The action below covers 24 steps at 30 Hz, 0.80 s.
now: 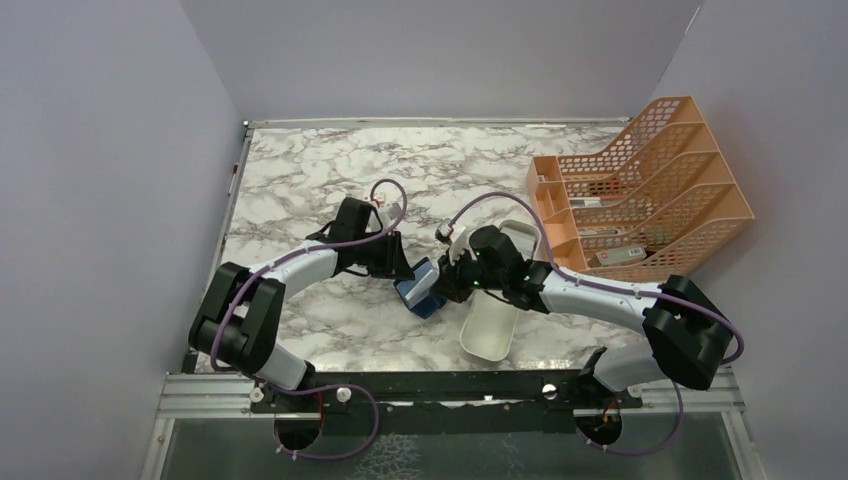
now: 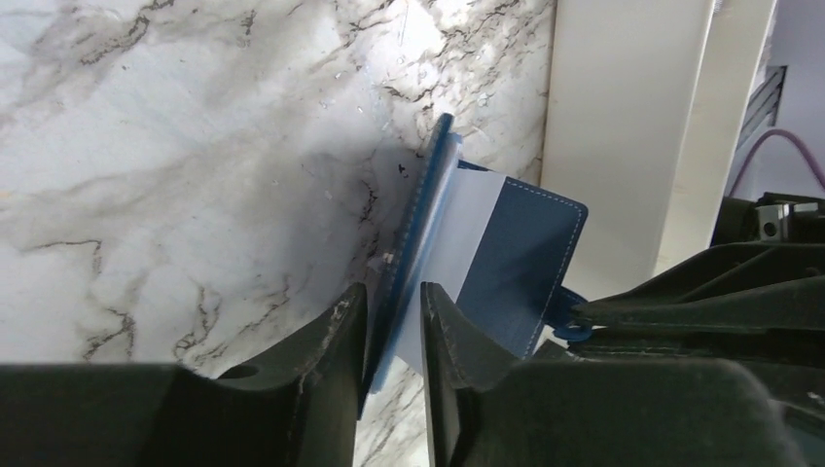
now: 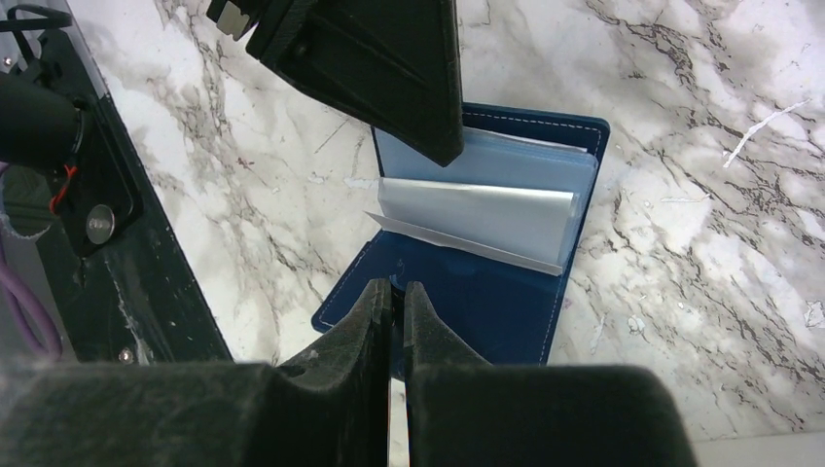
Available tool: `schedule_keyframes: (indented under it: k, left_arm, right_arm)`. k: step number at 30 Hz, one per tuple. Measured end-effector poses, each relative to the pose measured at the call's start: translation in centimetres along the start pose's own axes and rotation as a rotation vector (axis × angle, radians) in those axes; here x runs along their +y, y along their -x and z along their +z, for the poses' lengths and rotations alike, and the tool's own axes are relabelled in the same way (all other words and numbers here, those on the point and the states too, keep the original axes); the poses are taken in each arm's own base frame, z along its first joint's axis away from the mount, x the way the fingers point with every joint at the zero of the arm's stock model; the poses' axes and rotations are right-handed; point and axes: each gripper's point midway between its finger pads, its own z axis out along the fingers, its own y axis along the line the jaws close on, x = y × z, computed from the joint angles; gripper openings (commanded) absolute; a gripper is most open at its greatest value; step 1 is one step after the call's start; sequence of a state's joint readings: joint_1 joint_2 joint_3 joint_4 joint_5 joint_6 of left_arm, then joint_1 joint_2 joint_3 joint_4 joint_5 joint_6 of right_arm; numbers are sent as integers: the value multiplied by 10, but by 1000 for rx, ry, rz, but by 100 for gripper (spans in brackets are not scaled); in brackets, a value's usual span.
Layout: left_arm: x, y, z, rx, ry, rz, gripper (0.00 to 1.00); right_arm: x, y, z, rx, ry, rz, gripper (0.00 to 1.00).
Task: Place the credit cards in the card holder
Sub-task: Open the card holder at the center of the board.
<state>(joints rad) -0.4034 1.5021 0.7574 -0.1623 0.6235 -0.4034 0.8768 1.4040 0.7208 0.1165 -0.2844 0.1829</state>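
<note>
The navy-blue card holder (image 1: 425,295) lies open on the marble between my two grippers. One panel (image 2: 418,214) stands edge-on between the fingers of my left gripper (image 2: 394,292), which is closing on it. The holder's pale plastic sleeves stand loose inside it; no card shows. The other dark panel (image 3: 467,292) lies flat. My right gripper (image 3: 398,287) is shut on that panel's edge by the snap tab (image 2: 564,326).
A long white tray (image 1: 490,320) lies just right of the holder, under the right arm. An orange mesh file rack (image 1: 650,190) stands at the back right. The black base rail (image 3: 97,214) runs along the near edge.
</note>
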Motion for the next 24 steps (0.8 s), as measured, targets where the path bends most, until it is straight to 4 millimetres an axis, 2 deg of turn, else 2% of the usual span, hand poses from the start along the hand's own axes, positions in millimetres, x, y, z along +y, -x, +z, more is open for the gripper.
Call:
schedule_keyframes:
  k: [3,9,14,19,22,24]
  left_arm:
    - [1,-1,0,5,6,3,0]
    - [1,-4,-9,3,33,3,0]
    - [-17,12,-42,-136,71,22,0]
    - [-29,38,-75,-274,147,66,0]
    - [-28,47,-81,-297,190,62,0]
    - [-22,45,-81,-294,225,52,0]
  right_arm:
    - [-1,0,0,-1,-6,0,5]
    - [-2,0,0,-1,-15,21,36]
    - [4,9,-2,1,-20,128,51]
    - [13,26,-4,-45,-4,249,55]
    - [17,37,-2,-63,-1,325,55]
    - [19,48,-1,-88,3,375,56]
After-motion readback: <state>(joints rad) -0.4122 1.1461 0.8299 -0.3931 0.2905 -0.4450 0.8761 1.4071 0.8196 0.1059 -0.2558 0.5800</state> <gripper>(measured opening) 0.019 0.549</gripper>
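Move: The card holder, already partly open, has its left cover standing between the left hand's spread fingers; the holder's middle is roughly 3 cm to the right of that hand, 2 cm nearer the base and 2 cm lower. The right fingers still grip its strap side, with the holder's middle about 4 cm to their left and 3 cm below. From the left hand, the white tray lies some 20 cm right and 2 cm back, and the small white box 17 cm ahead, 7 cm left. The left fingers shut on the card holder's upright cover and pinch it, then the left hand carries it up about 8 cm and some 4 cm to the left, turning counter-clockwise as it goes. The right hand first holds still, then opens and lets go of the strap side, rising about 5 cm and following leftward while its wrist turns some 20 degrees. ##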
